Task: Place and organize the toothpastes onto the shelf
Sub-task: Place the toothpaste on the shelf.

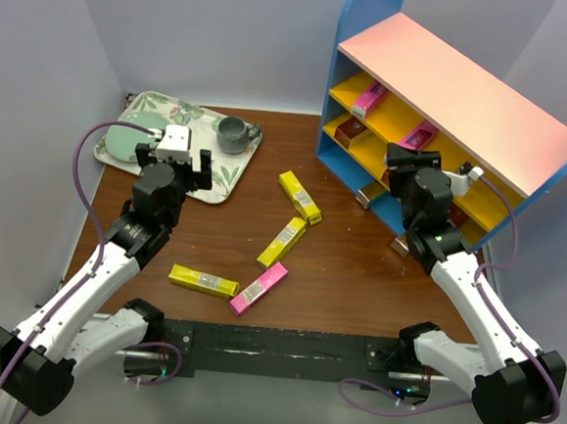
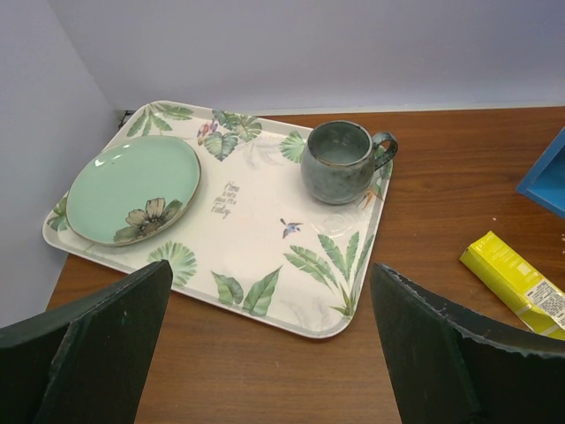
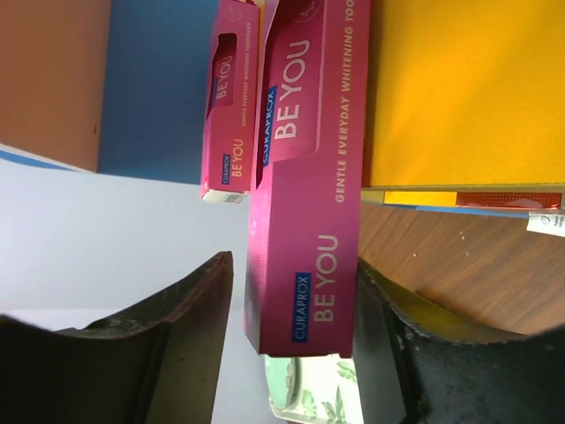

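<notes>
The shelf (image 1: pixel 460 88) stands at the back right with blue sides and yellow boards. A pink toothpaste carton (image 3: pixel 305 194) lies on a yellow shelf board (image 3: pixel 468 88), and my right gripper (image 3: pixel 296 309) is around its near end. The jaws stand open: one finger is against the carton, the other clear of it. A second pink carton (image 3: pixel 229 97) lies behind it. On the table lie three yellow toothpastes (image 1: pixel 299 196) (image 1: pixel 282 241) (image 1: pixel 202 281) and a pink one (image 1: pixel 259 289). My left gripper (image 2: pixel 269 336) hangs open and empty over the table by the tray's near edge.
A floral tray (image 1: pixel 223 173) at the back left carries a green plate (image 2: pixel 132 190) and a grey mug (image 2: pixel 340 161). A dark red carton (image 1: pixel 349 131) and another pink one (image 1: pixel 370 99) sit on the shelf. White walls close in on the left and back.
</notes>
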Controlling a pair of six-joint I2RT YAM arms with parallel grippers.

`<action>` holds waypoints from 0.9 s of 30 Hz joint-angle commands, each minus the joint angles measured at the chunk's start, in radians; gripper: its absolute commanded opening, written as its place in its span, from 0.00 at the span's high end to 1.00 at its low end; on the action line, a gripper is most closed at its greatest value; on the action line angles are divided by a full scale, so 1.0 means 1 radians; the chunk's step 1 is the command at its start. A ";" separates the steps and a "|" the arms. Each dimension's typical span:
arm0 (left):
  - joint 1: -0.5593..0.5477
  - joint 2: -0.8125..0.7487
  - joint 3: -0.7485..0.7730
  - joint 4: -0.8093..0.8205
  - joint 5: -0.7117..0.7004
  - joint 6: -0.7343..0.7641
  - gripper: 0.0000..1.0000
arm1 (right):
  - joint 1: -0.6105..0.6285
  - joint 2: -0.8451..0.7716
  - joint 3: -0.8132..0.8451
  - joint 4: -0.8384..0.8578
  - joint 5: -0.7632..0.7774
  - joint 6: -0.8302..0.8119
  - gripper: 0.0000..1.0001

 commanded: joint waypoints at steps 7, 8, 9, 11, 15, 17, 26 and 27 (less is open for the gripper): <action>0.008 -0.001 0.001 0.043 0.009 -0.018 0.00 | -0.009 -0.042 -0.021 0.047 0.010 0.013 0.19; 0.008 0.000 0.003 0.043 0.009 -0.018 0.00 | -0.009 -0.043 -0.018 0.042 0.002 -0.015 0.15; 0.008 0.000 0.003 0.043 0.009 -0.018 0.00 | -0.009 -0.046 -0.014 0.035 -0.010 -0.033 0.10; 0.008 0.000 0.003 0.043 0.012 -0.018 0.00 | -0.009 -0.051 0.003 0.013 -0.050 -0.090 0.02; 0.008 0.000 0.001 0.043 0.015 -0.018 0.00 | -0.009 -0.081 0.009 -0.043 -0.112 -0.153 0.02; 0.008 0.000 0.003 0.042 0.016 -0.018 0.00 | -0.009 -0.097 0.009 -0.092 -0.141 -0.188 0.02; 0.008 -0.003 0.006 0.040 0.016 -0.018 0.00 | -0.009 -0.230 0.020 -0.370 -0.277 -0.441 0.02; 0.008 -0.003 0.004 0.040 0.018 -0.018 0.00 | -0.009 -0.235 0.028 -0.391 -0.323 -0.477 0.02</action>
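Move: The pink toothpaste already lies on the upper yellow shelf, its near end between the right hand's half-open fingers, its middle about 5 cm ahead and 5 cm right at hand height. The other pink toothpaste on that shelf stands some 12 cm ahead and 7 cm left, level; a red box lies one shelf lower, 13 cm ahead, 9 cm left, 9 cm down. From the left hand the toothpaste is roughly 52 cm right, 8 cm ahead, slightly higher. Letting go of the pink toothpaste's near end, the right fingers spread from about half to wide open almost in place; only then does the hand draw back from the shelf, gathering speed over about 6 cm and sinking slightly late on. As it leaves, its left side rolls down and it swings counter-clockwise, some 15 degrees each. ##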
